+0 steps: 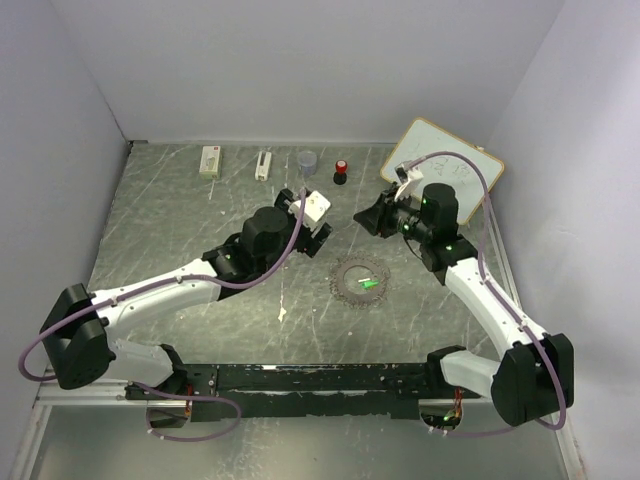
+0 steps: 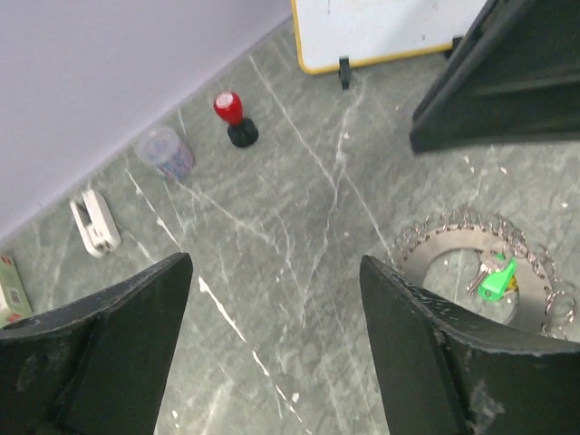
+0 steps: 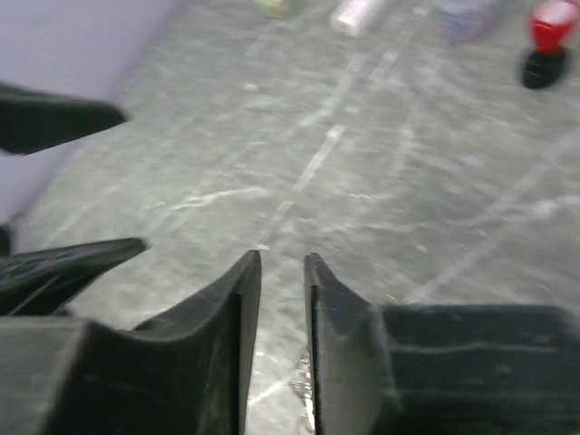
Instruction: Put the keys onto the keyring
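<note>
The keyring (image 1: 360,280) lies flat on the table between the two arms, a toothed metal ring (image 2: 458,222). A bright green key (image 2: 498,281) rests inside it, next to a small silvery piece. My left gripper (image 2: 276,263) hovers left of the ring with its jaws wide open and only bare table between them. In the top view the left gripper (image 1: 318,225) is up-left of the ring, and the right gripper (image 1: 362,218) is above it. The right gripper (image 3: 282,263) has a narrow gap between its fingers with nothing in it. A sliver of the ring (image 3: 304,381) shows below them.
A red-topped black knob (image 2: 234,118) and a small grey cup (image 2: 166,152) stand near the back wall. A white clip-like piece (image 2: 94,222) and a small box (image 1: 210,160) lie further left. A whiteboard (image 1: 450,160) leans at the back right.
</note>
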Robot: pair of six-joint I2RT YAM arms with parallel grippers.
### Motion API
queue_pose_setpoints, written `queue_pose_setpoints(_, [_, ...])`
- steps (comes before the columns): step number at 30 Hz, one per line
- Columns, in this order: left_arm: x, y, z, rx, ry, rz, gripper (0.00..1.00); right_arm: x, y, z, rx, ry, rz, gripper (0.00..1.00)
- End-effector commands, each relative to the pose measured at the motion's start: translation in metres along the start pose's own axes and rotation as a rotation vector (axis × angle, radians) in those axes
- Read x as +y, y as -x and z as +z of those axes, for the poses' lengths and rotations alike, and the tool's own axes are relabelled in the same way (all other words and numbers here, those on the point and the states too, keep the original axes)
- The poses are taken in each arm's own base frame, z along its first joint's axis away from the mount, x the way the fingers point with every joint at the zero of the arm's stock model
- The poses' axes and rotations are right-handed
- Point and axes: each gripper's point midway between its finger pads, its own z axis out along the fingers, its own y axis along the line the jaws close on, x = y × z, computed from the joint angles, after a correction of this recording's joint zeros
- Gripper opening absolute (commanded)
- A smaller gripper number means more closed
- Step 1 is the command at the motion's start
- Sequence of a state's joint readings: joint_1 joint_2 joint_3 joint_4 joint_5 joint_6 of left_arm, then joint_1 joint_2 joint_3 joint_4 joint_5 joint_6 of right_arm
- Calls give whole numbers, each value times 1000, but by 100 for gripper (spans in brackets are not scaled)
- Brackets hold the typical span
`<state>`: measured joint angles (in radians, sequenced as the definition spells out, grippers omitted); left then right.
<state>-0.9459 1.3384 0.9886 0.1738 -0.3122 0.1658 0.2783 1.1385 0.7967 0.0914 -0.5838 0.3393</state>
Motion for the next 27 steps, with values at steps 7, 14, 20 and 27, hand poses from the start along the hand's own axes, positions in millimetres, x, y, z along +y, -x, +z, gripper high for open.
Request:
queue_pose_setpoints(7, [-9,-35,-5,26,-13,-149,89,-71,-99,-27,312,-424,171,54])
queue_pose_setpoints(14, [-18,-49,-7,46,-45,-189,88,-69,-145,-31,484,-516,95,50])
queue_pose_setpoints(20, [-23,-55,-7,56,-61,-199,88,-71,-163,-36,596,-615,-10,50])
queue_pose_setpoints(27, [-23,-61,-8,68,-57,-197,88,-75,-165,-34,666,-663,-84,53])
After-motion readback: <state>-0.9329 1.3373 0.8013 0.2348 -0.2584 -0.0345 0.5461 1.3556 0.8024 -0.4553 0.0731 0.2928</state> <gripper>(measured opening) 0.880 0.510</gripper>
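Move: The green-tagged key lies in the keyring's open middle, roughly 6 cm back, 5 cm to the right and 21 cm below my right hand. The keyring's centre is about 2 cm to the left of that key and level with it, and the yellow key is half under it, some 1 cm nearer me. From my left hand the green-tagged key is about 6 cm back, 11 cm to the right and 23 cm down. I drop my empty right hand some 18 cm towards the green-tagged key, first easing right, then drawing back about 5 cm. On the way I swing the fingers from pointing off to the left round to steeply down, and open them from nearly shut to about half. My left hand, still wide open and empty, sinks about 7 cm and tips down slightly. ##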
